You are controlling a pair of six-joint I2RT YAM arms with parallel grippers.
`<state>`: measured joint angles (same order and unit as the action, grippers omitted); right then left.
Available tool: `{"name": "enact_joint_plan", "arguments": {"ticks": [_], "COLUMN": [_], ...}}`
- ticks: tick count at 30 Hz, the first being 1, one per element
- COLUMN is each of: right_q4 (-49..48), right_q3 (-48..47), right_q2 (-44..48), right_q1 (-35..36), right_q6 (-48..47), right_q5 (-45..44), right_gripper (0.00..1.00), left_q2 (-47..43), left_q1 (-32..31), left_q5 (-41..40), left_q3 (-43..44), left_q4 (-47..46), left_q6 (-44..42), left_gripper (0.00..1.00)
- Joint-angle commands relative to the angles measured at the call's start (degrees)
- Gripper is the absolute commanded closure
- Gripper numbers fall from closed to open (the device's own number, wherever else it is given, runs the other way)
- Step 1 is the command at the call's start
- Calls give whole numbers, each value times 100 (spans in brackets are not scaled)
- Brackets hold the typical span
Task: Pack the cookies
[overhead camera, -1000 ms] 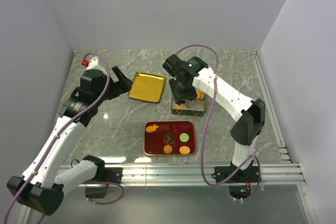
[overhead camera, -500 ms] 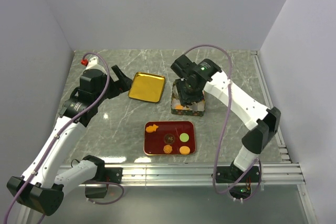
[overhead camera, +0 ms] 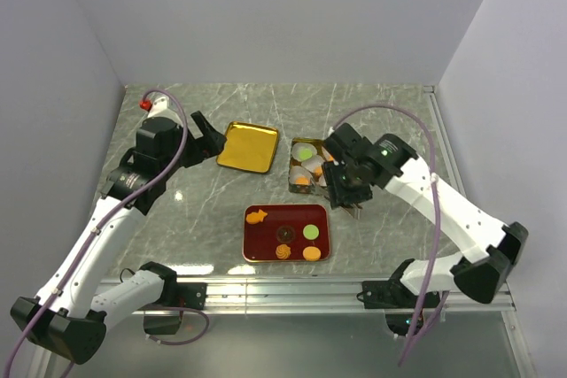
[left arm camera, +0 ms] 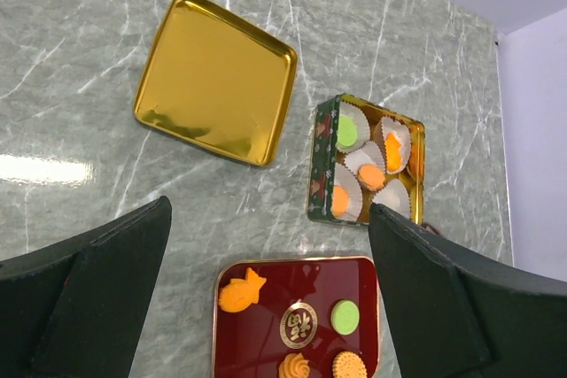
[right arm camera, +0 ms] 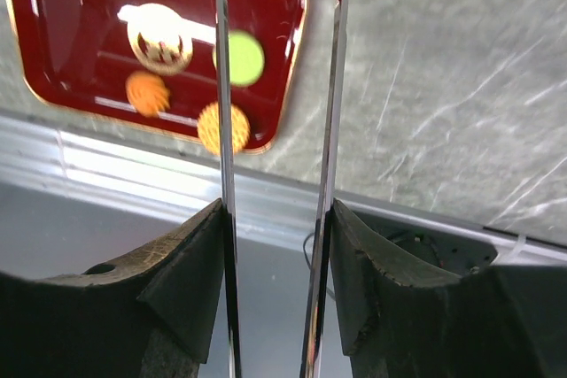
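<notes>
Several cookies lie on a red tray (overhead camera: pixel 266 241): an orange fish (overhead camera: pixel 256 216), a green disc (overhead camera: pixel 311 231), an orange swirl (overhead camera: pixel 283 251) and an orange waffle disc (overhead camera: pixel 311 253). A green tin (overhead camera: pixel 306 189) behind the tray holds white paper cups with green and orange cookies. My right gripper (overhead camera: pixel 345 185) is right of the tin and holds metal tweezers (right arm camera: pixel 221 86), whose tips are out of the wrist view. My left gripper (overhead camera: pixel 205 135) is open and empty, high above the table; its wrist view shows the tin (left arm camera: pixel 321 165) and the tray (left arm camera: pixel 266 343).
The tin's gold lid (overhead camera: pixel 248 146) lies upside down on the marble, left of the tin and just right of my left gripper. A red cable plug sits on my left arm. Aluminium rails (overhead camera: pixel 354 285) run along the near edge.
My right arm has swung from over the tin to its right and towards me, uncovering the tin's cups and cookies. The left arm has barely moved.
</notes>
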<state>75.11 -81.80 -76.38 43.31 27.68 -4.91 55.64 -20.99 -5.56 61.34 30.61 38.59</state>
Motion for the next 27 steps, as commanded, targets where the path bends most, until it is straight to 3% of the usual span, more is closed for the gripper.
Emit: {"name": "enact_joint_plan", "arguments": {"ticks": [1,10,20,27], "right_q4": [-321,-682,-822,-823], "right_q3": [453,1263,1816,1966], "right_q2": [509,1397,1925,1969], "right_q1": [46,151,292,424], "right_q6": [123,211,255,176], "right_q5": [270,657,929,1045], "right_gripper": [46,44,44,44], "left_q2": [-27,175,448,202], "left_q1": [-54,-80,-80,-80], "left_q5": [73,179,-375,-358], "left_q3": [27,211,835,563], "left_q4": [-284,-407,-398,-802], "left_q6": [-62,-70,-660,-528], "left_gripper": [1,1,1,1]}}
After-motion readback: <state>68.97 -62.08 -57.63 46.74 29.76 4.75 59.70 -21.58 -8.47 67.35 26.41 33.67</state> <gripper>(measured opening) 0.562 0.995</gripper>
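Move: The tongs already in my right hand are going to the green cookie on the red tray, about 7 cm left of that hand, 1 cm back and some 18 cm below it. The round orange cookie is about 6 cm nearer the base than the green one, and the swirl cookie about 7 cm left and 5 cm back of it. The packing box sits roughly 16 cm ahead of my right hand and 5 cm left. From my left hand the green cookie lies about 25 cm right and 13 cm back, 26 cm below. Keeping the tongs in its steady grip and spread, my right hand draws back about 7 cm from the packing box and sinks roughly 3 cm. It swings its fingers some 10 degrees to the left, so the tong tips come in over the tray's far right part towards the green cookie. Meanwhile my empty, open left hand rises about 4 cm and eases forward 2 to 3 cm, tipping up slightly. ##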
